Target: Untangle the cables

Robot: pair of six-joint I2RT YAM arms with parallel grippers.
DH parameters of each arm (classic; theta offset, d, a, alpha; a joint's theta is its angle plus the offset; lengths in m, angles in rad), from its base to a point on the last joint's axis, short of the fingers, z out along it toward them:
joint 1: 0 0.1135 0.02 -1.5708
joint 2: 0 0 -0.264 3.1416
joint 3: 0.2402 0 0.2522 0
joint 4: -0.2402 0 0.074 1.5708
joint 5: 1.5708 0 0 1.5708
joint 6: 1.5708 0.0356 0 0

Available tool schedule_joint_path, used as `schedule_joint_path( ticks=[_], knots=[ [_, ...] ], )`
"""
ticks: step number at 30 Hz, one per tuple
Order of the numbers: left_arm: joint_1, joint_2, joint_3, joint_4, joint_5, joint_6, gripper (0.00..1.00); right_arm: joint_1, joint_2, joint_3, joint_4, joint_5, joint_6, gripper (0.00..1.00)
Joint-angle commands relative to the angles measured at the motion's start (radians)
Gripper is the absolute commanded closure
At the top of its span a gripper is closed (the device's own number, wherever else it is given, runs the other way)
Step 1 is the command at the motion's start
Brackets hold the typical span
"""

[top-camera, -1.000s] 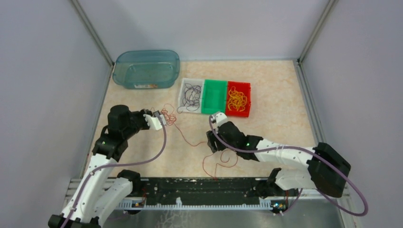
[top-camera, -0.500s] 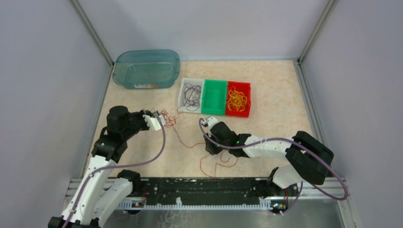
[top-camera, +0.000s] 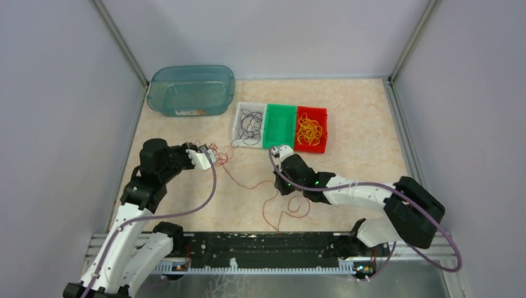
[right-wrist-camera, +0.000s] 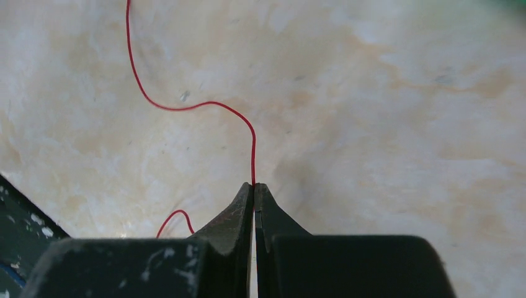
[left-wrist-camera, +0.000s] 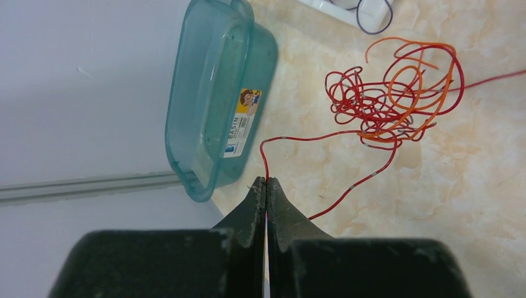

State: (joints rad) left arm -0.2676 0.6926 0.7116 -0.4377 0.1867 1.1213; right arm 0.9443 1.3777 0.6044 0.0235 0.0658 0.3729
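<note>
A knot of red cable with an orange-yellow cable (left-wrist-camera: 428, 87) looped through it lies on the table, the red tangle (left-wrist-camera: 366, 102) just ahead of my left gripper (left-wrist-camera: 266, 181). That gripper is shut on a red strand leading out of the tangle. In the top view the knot (top-camera: 219, 154) sits at the left gripper (top-camera: 212, 155). A long red strand (top-camera: 239, 180) runs from it across the table to my right gripper (top-camera: 278, 185). The right gripper (right-wrist-camera: 254, 185) is shut on this red cable (right-wrist-camera: 186, 107) low over the table. More red loops (top-camera: 291, 211) lie near the front.
Behind the arms stand a white tray (top-camera: 238, 124) holding black cables (top-camera: 250, 121), a green tray (top-camera: 279, 127), and a red tray (top-camera: 311, 110) holding yellow cables (top-camera: 309, 131). A teal basin (top-camera: 191, 90) sits at the back left. A black rail (top-camera: 260, 248) runs along the front edge.
The right gripper closed on the red strand. The left gripper has stayed shut on its strand by the tangle.
</note>
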Motion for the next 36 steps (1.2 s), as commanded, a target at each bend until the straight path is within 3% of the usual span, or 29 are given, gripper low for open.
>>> schedule_joint_path(
  ticks=[1,7,11,18,24,36],
  knots=[
    [0.005,-0.001,-0.056,0.092,-0.133,0.054,1.00,-0.130,-0.225,0.080,-0.048,0.096,0.030,1.00],
    [0.050,0.030,-0.144,0.196,-0.194,0.069,1.00,-0.270,-0.528,0.121,-0.240,0.326,0.019,1.00],
    [0.119,0.088,-0.166,0.216,-0.176,0.075,1.00,-0.375,-0.658,0.109,-0.324,0.381,0.035,1.00],
    [0.403,0.211,-0.245,0.356,-0.088,0.289,1.00,-0.559,-0.774,0.138,-0.417,0.403,0.055,1.00],
    [0.632,0.378,-0.219,0.400,-0.011,0.310,1.00,-0.586,-0.858,0.187,-0.466,0.545,0.053,1.00],
    [0.725,0.497,-0.387,0.657,-0.066,0.466,1.00,-0.587,-0.943,0.343,-0.423,0.816,-0.091,1.00]
  ],
)
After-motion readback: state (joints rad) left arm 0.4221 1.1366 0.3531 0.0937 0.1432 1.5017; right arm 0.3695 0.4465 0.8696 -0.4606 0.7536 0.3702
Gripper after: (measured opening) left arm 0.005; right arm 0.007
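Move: The red tangle lies about 4 cm ahead of my left hand, 9 cm to its right and 19 cm below; the white bin is roughly 14 cm ahead and 20 cm right. From my right hand the tangle is some 12 cm ahead, 18 cm left and just below. The cable's loose loops lie 8 cm back and 3 cm right of my right hand, the red bin 20 cm ahead and 11 cm right. Keeping both grips shut on the red cable, I spread my hands fast to draw the tangle out. My right hand sweeps about 30 cm right and nearly as far up, first also forward and then easing back, swinging clockwise while its fingers tip up. My left hand goes some 20 cm left and 17 cm down, turning counter-clockwise. ##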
